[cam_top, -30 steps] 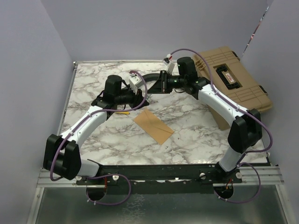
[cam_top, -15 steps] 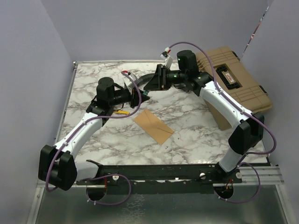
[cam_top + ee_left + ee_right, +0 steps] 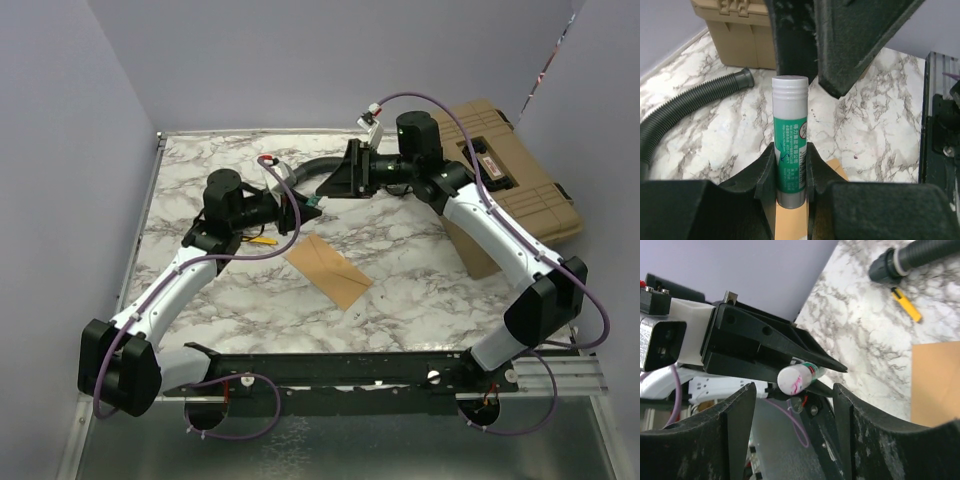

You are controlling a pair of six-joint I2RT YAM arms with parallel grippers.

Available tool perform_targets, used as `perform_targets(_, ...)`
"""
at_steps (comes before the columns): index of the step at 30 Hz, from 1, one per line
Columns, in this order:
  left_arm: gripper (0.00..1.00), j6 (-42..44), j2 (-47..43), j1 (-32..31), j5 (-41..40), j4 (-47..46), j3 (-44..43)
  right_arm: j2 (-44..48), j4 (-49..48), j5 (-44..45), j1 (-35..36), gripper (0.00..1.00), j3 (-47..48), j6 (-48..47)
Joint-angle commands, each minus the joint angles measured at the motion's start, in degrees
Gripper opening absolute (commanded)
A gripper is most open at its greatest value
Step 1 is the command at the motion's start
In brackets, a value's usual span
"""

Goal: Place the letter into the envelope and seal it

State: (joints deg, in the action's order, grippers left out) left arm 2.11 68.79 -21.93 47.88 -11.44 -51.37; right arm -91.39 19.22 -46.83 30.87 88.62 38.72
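Note:
The envelope [image 3: 330,268] lies flat on the marble table, kraft-brown; it also shows in the right wrist view [image 3: 935,382] and under my left jaws [image 3: 790,222]. The letter is not in view as a separate sheet. My left gripper [image 3: 303,208] is shut on a green glue stick [image 3: 789,150] and holds it above the envelope's far corner. The stick's white end [image 3: 794,378] points at my right gripper [image 3: 332,184]. That gripper is open, its fingers [image 3: 737,432] standing either side of the stick's end without touching it.
A black ribbed hose [image 3: 312,168] lies at the back, its end in the left wrist view [image 3: 742,79]. A yellow pen-like tool [image 3: 262,240] lies by the left arm. A tan hard case [image 3: 520,180] stands at the right rear.
My left arm has drawn back leftward, keeping the glue stick. My right gripper first came closer to the stick, then pulled back a little to the right.

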Motion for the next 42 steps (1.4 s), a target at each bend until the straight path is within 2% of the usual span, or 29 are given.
perform_targets(1, 0.00, -8.0, 1.4, -0.2, -8.9, 4.2, -0.8, 4.5, 4.0, 13.6, -0.6, 0.66, -1.5, -2.1)
perform_targets(5, 0.00, -17.5, 5.1, -0.3, -13.0, 5.5, 1.1, 8.1, 6.0, 23.5, -0.6, 0.66, -3.8, -3.2)
perform_targets(11, 0.00, -18.9, 13.5, -0.4, -29.5, 7.4, 0.9, 11.3, 11.3, 36.2, -0.6, 0.66, -8.0, -7.3)
perform_targets(15, 0.00, -17.7, 21.8, -0.4, -35.6, 9.8, -3.0, 12.1, 12.0, 36.7, -0.7, 0.65, -11.0, -7.7)
perform_targets(22, 0.06, -17.0, 32.6, -0.6, -42.4, 10.4, -8.6, 12.5, 14.3, 40.6, -0.6, 0.65, -12.7, -9.7)
perform_targets(27, 0.14, -19.2, 36.8, -2.0, -49.7, 10.7, -10.9, 13.8, 15.9, 44.6, -0.7, 0.65, -12.8, -11.7)
perform_targets(31, 0.30, -19.0, 39.0, -3.8, -53.7, 10.7, -11.4, 14.9, 16.0, 45.4, -0.7, 0.65, -13.8, -13.3)
perform_targets(35, 0.37, -18.9, 40.6, -4.5, -56.6, 11.0, -12.4, 15.7, 17.5, 46.5, -0.7, 0.65, -13.6, -15.1)
perform_targets(42, 0.52, -19.9, 40.4, -5.3, -61.4, 16.4, -16.8, 17.2, 18.4, 42.0, -0.7, 0.65, -13.7, -14.6)
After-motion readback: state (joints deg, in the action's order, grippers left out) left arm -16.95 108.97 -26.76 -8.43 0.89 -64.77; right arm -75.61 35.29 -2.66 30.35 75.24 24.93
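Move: Beyond the envelope's upper corner is the bare spot for the glue stick that the left hand still holds: about 15 cm ahead of this hand, 6 cm left and 26 cm below. From that spot the envelope's middle lies some 13 cm back and 9 cm right, the yellow knife 5 cm back and 10 cm left, the black hose's middle about 13 cm farther out, straight ahead. From the empty, open right hand the spot is roughly 10 cm ahead, 11 cm left and 28 cm down. Swinging down about 25 cm and forward some 14 cm, with a little drift left, the left hand takes the glue stick to the table, turning counter-clockwise by around 55 degrees so its fingers point forward and down, then opens them to let go. The right hand, fingers staying open, draws off 13 cm to the right and sinks 8 cm, its fingertips tipping down. ##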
